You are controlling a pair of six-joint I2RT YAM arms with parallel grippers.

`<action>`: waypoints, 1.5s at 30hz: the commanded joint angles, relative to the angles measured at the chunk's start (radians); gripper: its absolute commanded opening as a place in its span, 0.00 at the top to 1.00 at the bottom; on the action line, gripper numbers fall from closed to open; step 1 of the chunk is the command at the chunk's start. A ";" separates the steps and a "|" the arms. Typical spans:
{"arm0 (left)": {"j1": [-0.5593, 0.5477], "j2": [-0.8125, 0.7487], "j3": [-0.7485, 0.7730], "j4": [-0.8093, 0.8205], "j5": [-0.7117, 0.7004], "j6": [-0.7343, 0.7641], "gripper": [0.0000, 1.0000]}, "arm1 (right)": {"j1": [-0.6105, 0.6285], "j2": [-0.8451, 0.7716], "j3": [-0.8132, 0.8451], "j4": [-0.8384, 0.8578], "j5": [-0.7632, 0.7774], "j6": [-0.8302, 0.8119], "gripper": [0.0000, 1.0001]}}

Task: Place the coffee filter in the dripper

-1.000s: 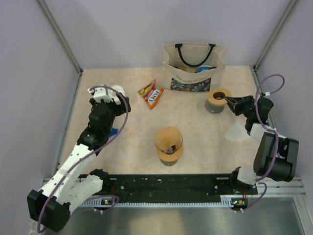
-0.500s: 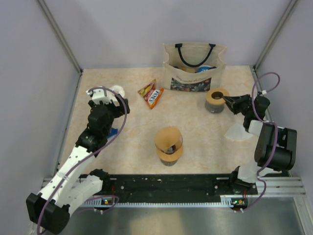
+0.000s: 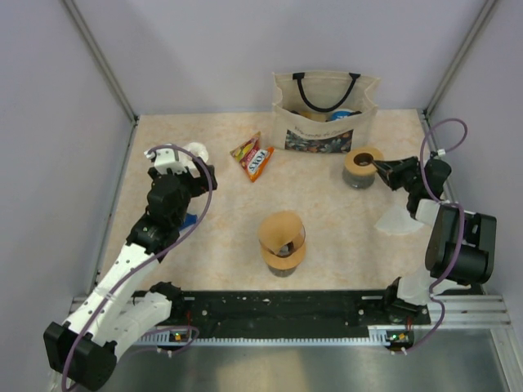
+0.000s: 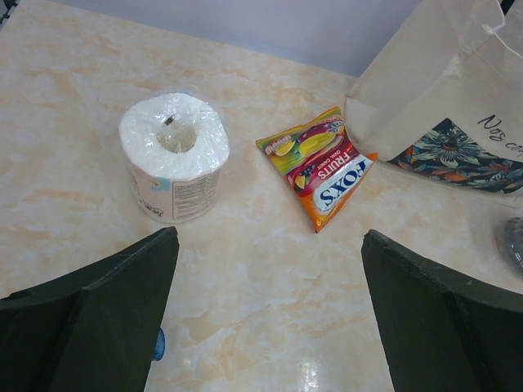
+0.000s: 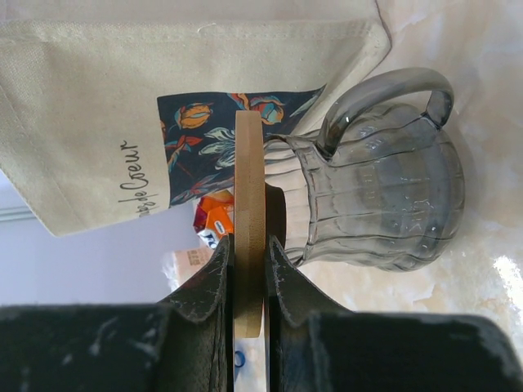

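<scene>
The dripper (image 3: 361, 168) is grey ribbed glass with a handle and a wooden ring (image 5: 249, 196); it stands at the back right, ring uppermost, in front of the tote bag. My right gripper (image 3: 378, 168) (image 5: 249, 245) is shut on the ring's edge, one finger on each face. A brown paper coffee filter (image 3: 281, 233), cone-shaped, sits on a small stand in the middle of the table, well left of that gripper. My left gripper (image 3: 186, 160) (image 4: 270, 237) hangs wide open over bare table at the back left, holding nothing.
A cream tote bag (image 3: 325, 110) stands at the back. A candy packet (image 3: 253, 157) (image 4: 320, 167) and a white paper roll (image 3: 196, 150) (image 4: 173, 155) lie near my left gripper. A white translucent sheet (image 3: 395, 220) lies by the right arm. A small blue item (image 4: 157, 345) lies under the left finger.
The right arm's elbow swung inward and the held dripper shifted slightly left during the first half second; since then nothing has moved. The left arm barely moved.
</scene>
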 commanded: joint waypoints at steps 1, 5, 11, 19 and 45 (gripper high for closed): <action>-0.002 -0.015 0.001 0.026 0.009 -0.012 0.01 | 0.009 -0.004 0.047 -0.017 0.024 -0.040 0.89; -0.003 -0.015 0.003 0.026 0.014 -0.018 0.01 | 0.010 -0.015 0.058 -0.064 0.033 -0.054 0.79; -0.003 -0.015 0.003 0.026 0.010 -0.022 0.01 | 0.010 -0.038 0.077 -0.152 0.063 -0.105 0.68; -0.002 -0.021 0.001 0.031 0.010 -0.024 0.01 | 0.010 -0.042 0.110 -0.222 0.083 -0.164 0.58; 0.038 0.083 0.152 -0.469 -0.291 -0.346 0.01 | 0.010 -0.416 0.124 -0.442 0.244 -0.324 0.01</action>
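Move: The right hand still pinches the rim of the wooden ring, whose middle is about 2 cm ahead and 3 cm left, level with the fingers; the glass mug's middle is directly under it, some 6 cm below. The tote bag stands roughly 14 cm ahead and 12 left, the white filter 9 back and 7 right. The open left hand has the blue dripper about 9 cm to its left, level fore-and-aft, 21 below; the paper roll is 12 ahead, 6 left. The right hand lets go of the wooden ring on the glass mug, easing its fingers open while sinking about 2.5 cm and tipping down, then spreads them wide and comes clear, rising about 8.5 cm from that low point as it draws a little back and right and rolls its left side down. Late on, the empty left hand, fingers wide open, starts towards the blue dripper, going left and down by a few centimetres and slightly back, swinging counter-clockwise and tipping downward, without touching the dripper. ##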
